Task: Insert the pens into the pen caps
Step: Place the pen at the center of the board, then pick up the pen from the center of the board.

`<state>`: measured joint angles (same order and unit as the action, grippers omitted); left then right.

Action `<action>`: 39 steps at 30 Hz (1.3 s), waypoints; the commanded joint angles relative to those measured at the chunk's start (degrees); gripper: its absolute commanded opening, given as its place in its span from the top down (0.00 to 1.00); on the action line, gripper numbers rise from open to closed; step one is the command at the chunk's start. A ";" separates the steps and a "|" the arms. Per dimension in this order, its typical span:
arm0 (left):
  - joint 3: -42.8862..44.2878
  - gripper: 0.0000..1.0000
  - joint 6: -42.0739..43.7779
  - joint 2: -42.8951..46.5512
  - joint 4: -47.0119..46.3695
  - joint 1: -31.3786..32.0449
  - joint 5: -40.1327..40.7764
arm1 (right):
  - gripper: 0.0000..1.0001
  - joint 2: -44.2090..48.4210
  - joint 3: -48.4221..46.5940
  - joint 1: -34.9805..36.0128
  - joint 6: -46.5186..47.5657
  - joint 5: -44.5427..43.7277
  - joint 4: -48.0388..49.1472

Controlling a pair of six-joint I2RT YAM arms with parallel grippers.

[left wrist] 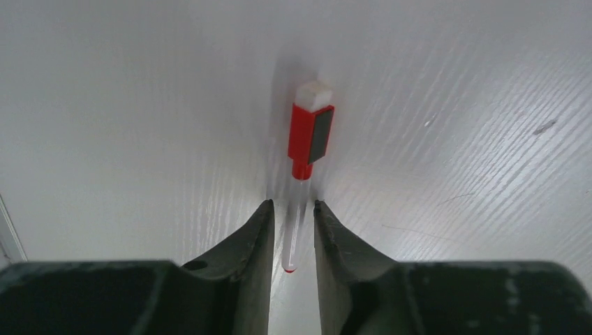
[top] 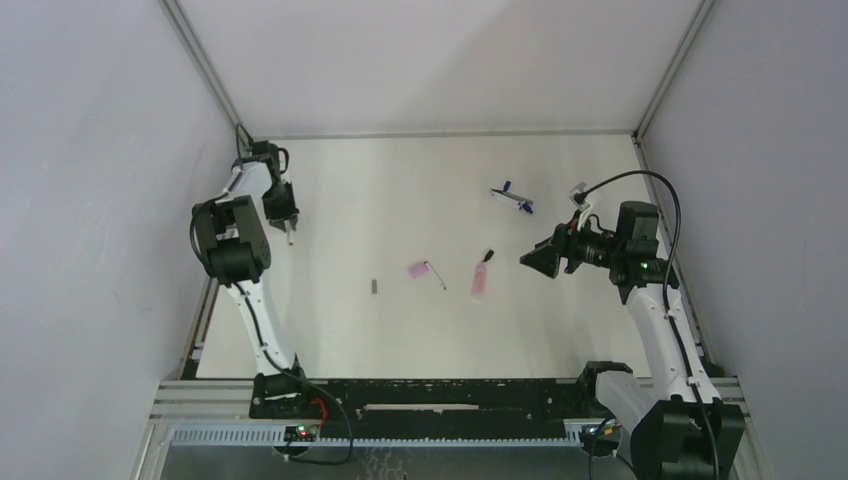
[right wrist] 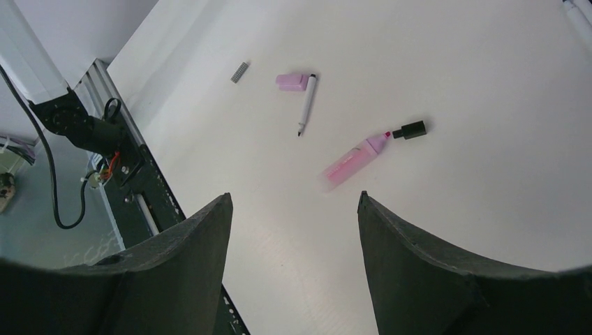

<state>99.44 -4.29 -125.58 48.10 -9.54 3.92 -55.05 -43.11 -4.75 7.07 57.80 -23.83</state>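
A thin red pen point(left wrist: 296, 222) lies on the white table with its red cap point(left wrist: 311, 132) on the far end. My left gripper point(left wrist: 293, 204) straddles its clear barrel, jaws slightly open with a gap on each side. From above, the left gripper point(top: 288, 226) is at the far left with the red pen point(top: 290, 238) under it. My right gripper point(top: 527, 260) hovers open and empty at the right. Ahead of it lie a pink marker point(right wrist: 354, 160), a black cap point(right wrist: 409, 130), a pink cap point(right wrist: 292, 82), a thin grey-white pen point(right wrist: 306, 105) and a grey cap point(right wrist: 239, 72).
A blue-and-white pen point(top: 512, 197) lies at the back right of the table. White walls close in the left, back and right sides. The black rail point(top: 450, 395) with the arm bases runs along the near edge.
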 commanded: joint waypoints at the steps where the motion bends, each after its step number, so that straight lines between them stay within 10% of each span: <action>1: 2.57 0.65 1.05 0.89 1.35 -0.66 0.14 | 0.27 -0.90 -0.53 -0.69 -1.79 1.67 3.74; 9: -4.17 0.60 -0.94 12.27 -4.60 -1.00 -1.69 | 0.27 -2.33 -3.44 -0.87 -0.97 1.63 2.65; 27: -51.84 0.45 -20.16 65.30 -47.58 -0.94 -32.41 | 0.31 -12.61 -14.32 -0.31 13.90 4.05 -10.36; 35: -66.70 0.02 -31.50 76.53 -68.11 -1.00 -29.98 | 0.32 -20.35 -19.43 2.63 19.88 2.67 -13.91; 39: -69.65 0.00 -37.18 75.51 -68.75 -1.05 -25.75 | 0.32 -23.20 -21.65 7.72 19.48 2.30 -13.86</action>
<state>31.94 -33.74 -48.69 -13.69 -10.26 -25.21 -76.71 -61.25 -1.52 24.03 59.90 -36.64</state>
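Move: Between the left hand's already parted fingertips lies the red-capped pen, its middle about 1 cm straight ahead and 1 cm below; at that height the grey block is some 16 cm back and 24 cm right, the pink cap 12 cm back and 35 cm right. From the right hand the black cap lies about 13 cm ahead, 7 cm left and 19 cm below; equally low, the pink pen is 7 cm ahead, 10 cm left. Spreading its fingers further around the red-capped pen, the left hand lifts clear about 23 cm, drawing back and right some 12 cm each, towards the pink cap's side; the wrist tilts up until the fingers point nearly level forward, opening fully near the end. The right hand, empty and still open, eases forward about 5 cm towards the black cap, turning slightly counter-clockwise. ##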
